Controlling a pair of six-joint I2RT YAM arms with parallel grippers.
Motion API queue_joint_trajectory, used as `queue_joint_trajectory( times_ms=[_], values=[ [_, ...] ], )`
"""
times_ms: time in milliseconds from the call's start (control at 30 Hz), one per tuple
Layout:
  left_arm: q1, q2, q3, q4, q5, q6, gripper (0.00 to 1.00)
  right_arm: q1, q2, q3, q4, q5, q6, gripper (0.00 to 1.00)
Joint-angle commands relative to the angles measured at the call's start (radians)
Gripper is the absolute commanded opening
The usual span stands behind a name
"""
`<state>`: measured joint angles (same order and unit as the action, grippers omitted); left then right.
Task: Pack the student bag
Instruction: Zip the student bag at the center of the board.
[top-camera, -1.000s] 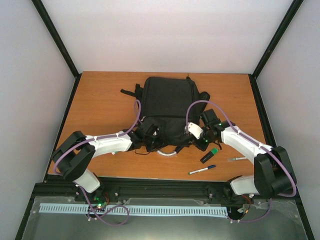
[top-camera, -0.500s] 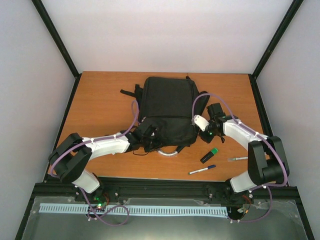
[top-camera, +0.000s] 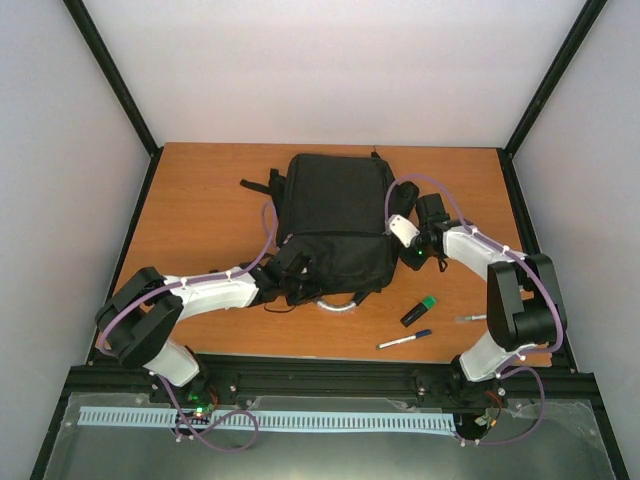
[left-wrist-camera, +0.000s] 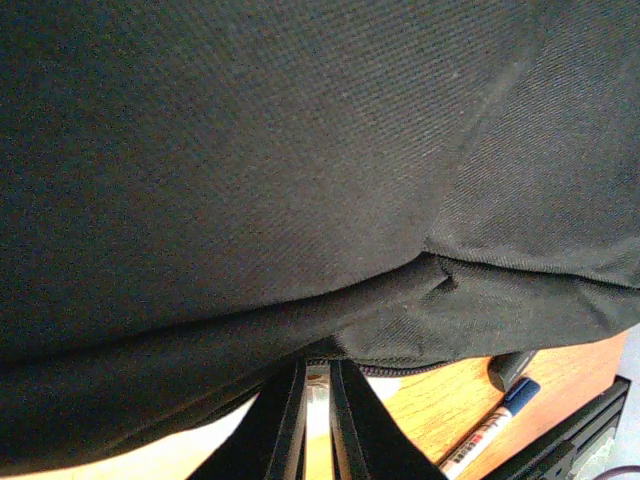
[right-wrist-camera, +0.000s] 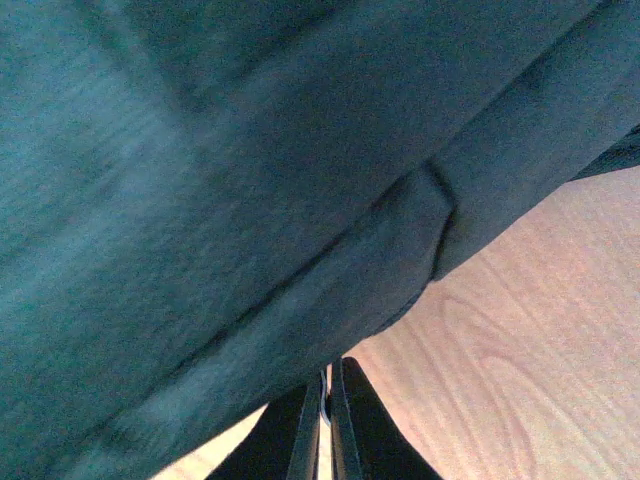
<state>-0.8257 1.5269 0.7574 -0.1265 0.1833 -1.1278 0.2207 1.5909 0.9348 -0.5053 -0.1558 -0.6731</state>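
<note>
The student bag (top-camera: 335, 215), a large black backpack, lies flat mid-table with its silvery handle (top-camera: 336, 306) toward me. My left gripper (top-camera: 297, 272) sits at the bag's near left edge. In the left wrist view its jaws (left-wrist-camera: 318, 366) are pinched shut on the zipper seam of the black fabric (left-wrist-camera: 300, 180). My right gripper (top-camera: 410, 243) is against the bag's right side. Seen from the right wrist, it (right-wrist-camera: 328, 372) is shut on a small metal zipper pull under the bag's edge (right-wrist-camera: 300, 200).
On the wood right of the handle lie a black marker with a green cap (top-camera: 418, 311), a blue-capped pen (top-camera: 404, 339) and a small clear item (top-camera: 472, 318). Black straps (top-camera: 262, 186) stick out at the bag's far left. The table's near rail (top-camera: 330, 375) runs behind the arms.
My right gripper has travelled from the bag's near right corner away from me along its right side, staying shut. The left gripper has held its place at the near edge.
</note>
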Motion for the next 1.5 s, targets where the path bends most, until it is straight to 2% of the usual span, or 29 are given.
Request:
queue_joint_trajectory(
  times_ms=[0,133,367,500,533,567,600,700,833,933,1033,1167,1233,1333,1400,1467],
  values=[
    [-0.001,-0.013,-0.009,0.017,-0.016,0.022,0.07,-0.012,0.050,0.056,0.096,0.060,0.016,0.03],
    [-0.001,-0.027,-0.016,0.036,-0.012,0.032,0.08,-0.014,0.042,0.054,0.142,0.087,0.048,0.04],
    [-0.001,-0.050,0.028,-0.021,-0.023,0.126,0.21,-0.016,-0.060,0.040,0.111,0.017,0.093,0.39],
    [-0.001,-0.119,0.067,-0.085,-0.030,0.254,0.20,-0.018,-0.212,0.016,0.050,-0.062,0.141,0.58],
    [-0.001,-0.144,0.082,-0.111,-0.049,0.307,0.24,-0.018,-0.258,0.017,0.032,-0.092,0.162,0.69],
    [-0.001,-0.169,0.097,-0.137,-0.073,0.349,0.32,-0.018,-0.299,0.023,0.011,-0.122,0.185,0.96],
    [-0.001,-0.193,0.116,-0.161,-0.090,0.391,0.50,-0.017,-0.336,0.035,-0.012,-0.147,0.204,0.99],
    [-0.001,-0.227,0.212,-0.287,-0.173,0.501,0.99,-0.008,-0.402,0.085,-0.100,-0.188,0.232,1.00],
    [0.000,-0.241,0.330,-0.460,-0.407,0.628,1.00,-0.005,-0.403,0.139,-0.237,-0.210,0.208,1.00],
    [0.001,-0.231,0.397,-0.547,-0.578,0.660,1.00,-0.005,-0.416,0.122,-0.285,-0.240,0.157,1.00],
    [0.002,-0.265,0.401,-0.528,-0.632,0.676,1.00,-0.005,-0.481,0.067,-0.277,-0.305,0.140,1.00],
    [0.005,-0.279,0.443,-0.499,-0.597,0.773,1.00,-0.004,-0.579,0.050,-0.296,-0.373,0.104,1.00],
    [0.007,-0.263,0.488,-0.515,-0.580,0.832,1.00,-0.003,-0.613,0.068,-0.283,-0.325,0.129,1.00],
    [0.010,-0.255,0.516,-0.501,-0.578,0.877,1.00,-0.003,-0.632,0.075,-0.266,-0.173,0.148,1.00],
    [0.011,-0.263,0.503,-0.475,-0.674,0.865,1.00,-0.003,-0.617,0.072,-0.301,-0.151,0.068,1.00],
    [0.021,-0.233,0.484,-0.490,-0.851,0.751,1.00,-0.007,-0.594,0.062,-0.327,-0.174,-0.003,1.00]
  ],
)
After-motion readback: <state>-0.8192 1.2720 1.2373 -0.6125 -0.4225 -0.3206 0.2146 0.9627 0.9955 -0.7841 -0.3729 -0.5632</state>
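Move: My right hand has the zipper pinched at the student bag's right side; the place it is being drawn to is about 3 cm ahead and 1 cm left. From that hand the bag's middle is some 10 cm ahead and 19 cm left, and the green-capped marker 13 cm back, 2 cm right. My left hand pinches the bag's near-left edge: bag's middle about 18 cm ahead, 8 cm right; its handle 8 cm right, 1 cm back. I draw the zipper the last 3 cm or so forward along the bag's right side while my left hand keeps its pinch on the near edge. Then I open both grippers wide and let go: my right rises nearly 20 cm, backing some 11 cm; my left rises about 22 cm, swinging forward and left, wrist tipping up some 45 degrees. ##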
